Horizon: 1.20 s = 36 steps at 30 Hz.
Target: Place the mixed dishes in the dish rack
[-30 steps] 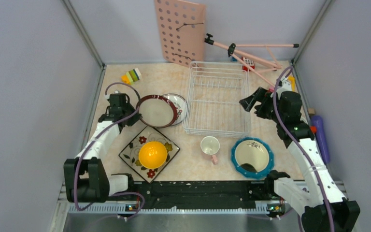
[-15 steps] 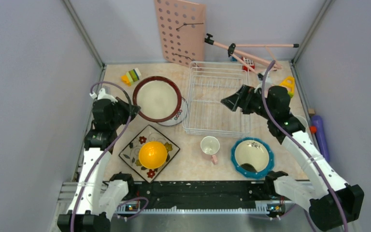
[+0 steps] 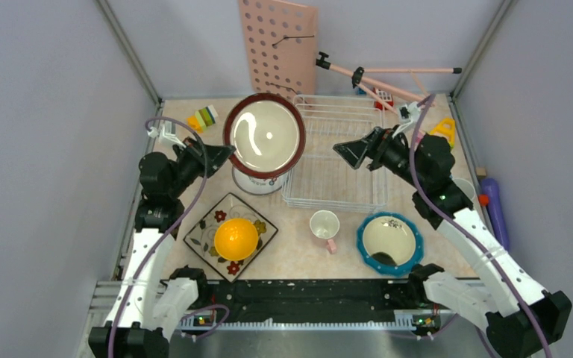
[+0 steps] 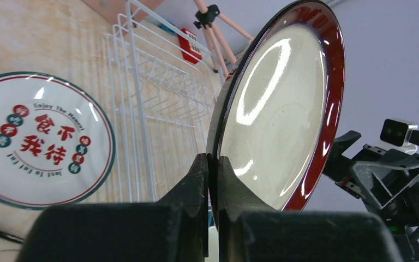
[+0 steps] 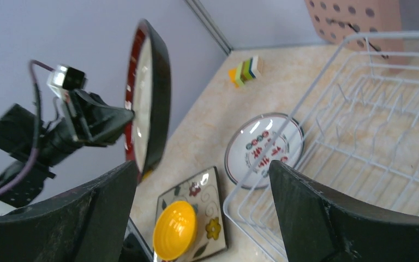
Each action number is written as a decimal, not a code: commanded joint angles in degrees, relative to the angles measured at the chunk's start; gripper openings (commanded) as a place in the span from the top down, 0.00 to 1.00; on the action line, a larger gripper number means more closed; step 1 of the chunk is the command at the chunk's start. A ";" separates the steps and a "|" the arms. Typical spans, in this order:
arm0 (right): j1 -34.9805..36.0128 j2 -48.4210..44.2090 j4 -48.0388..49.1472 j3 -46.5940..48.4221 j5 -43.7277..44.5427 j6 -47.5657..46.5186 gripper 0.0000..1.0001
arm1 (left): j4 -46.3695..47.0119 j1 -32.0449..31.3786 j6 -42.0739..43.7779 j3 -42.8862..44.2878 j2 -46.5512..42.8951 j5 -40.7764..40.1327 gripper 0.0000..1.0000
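Note:
My left gripper (image 3: 226, 153) (image 4: 213, 164) is shut on the edge of the brown-rimmed round plate (image 3: 263, 136) (image 4: 278, 109) (image 5: 150, 98), which it holds face up just left of the dish rack (image 3: 334, 203) (image 4: 142, 98) (image 5: 360, 125). Over the rack's middle my right gripper (image 3: 345, 151) (image 5: 203, 169) stands open, nothing between its fingers, facing the plate. The yellow-orange bowl (image 3: 236, 238) (image 5: 177, 229) sits on the square floral plate (image 3: 262, 224) (image 5: 210, 188). The pink cup (image 3: 324, 225) and the teal dotted dish (image 3: 389, 242) lie in front of the rack.
A white plate with red lettering (image 3: 257, 183) (image 4: 38, 139) (image 5: 262, 150) lies flat by the rack's left side. Toy blocks (image 3: 203, 118) sit at the back left. The pink pegboard (image 3: 278, 48) and a pink tripod (image 3: 380, 78) lean at the back; a purple bottle (image 3: 495, 209) lies far right.
The left arm has lifted the brown-rimmed plate off the white plate, kept it face up and carried it back towards the rack. The right gripper has swung left over the rack.

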 commanded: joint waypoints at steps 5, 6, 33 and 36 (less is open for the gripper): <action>1.70 2.43 6.63 2.60 0.45 4.51 0.13 | 21.47 -7.96 -3.06 -0.37 3.74 2.44 1.00; 2.52 2.86 7.12 2.69 0.72 4.51 0.13 | 20.96 -9.23 -2.19 0.06 4.34 1.58 1.00; 7.94 9.87 -7.48 7.88 6.01 -1.32 0.64 | 24.05 -15.78 3.53 2.58 11.41 -1.01 1.00; 7.94 10.67 -9.29 9.12 6.55 -2.32 0.85 | 24.50 -15.78 3.56 2.54 11.47 -1.22 1.00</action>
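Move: The left hand already holds the brown-rimmed plate, its middle about 7 cm right and 3 ahead, nearly level; the dish rack lies roughly 25 cm right, 12 ahead and 19 below. From the open right hand, the plate's middle is some 18 cm left and 3 ahead, about level, the rack straight ahead 12 cm and 19 below, and the white plate 21 cm left, 8 ahead, 22 below. Left carries the plate about 8 cm right and down; right reaches left and down, closing around its rim. ##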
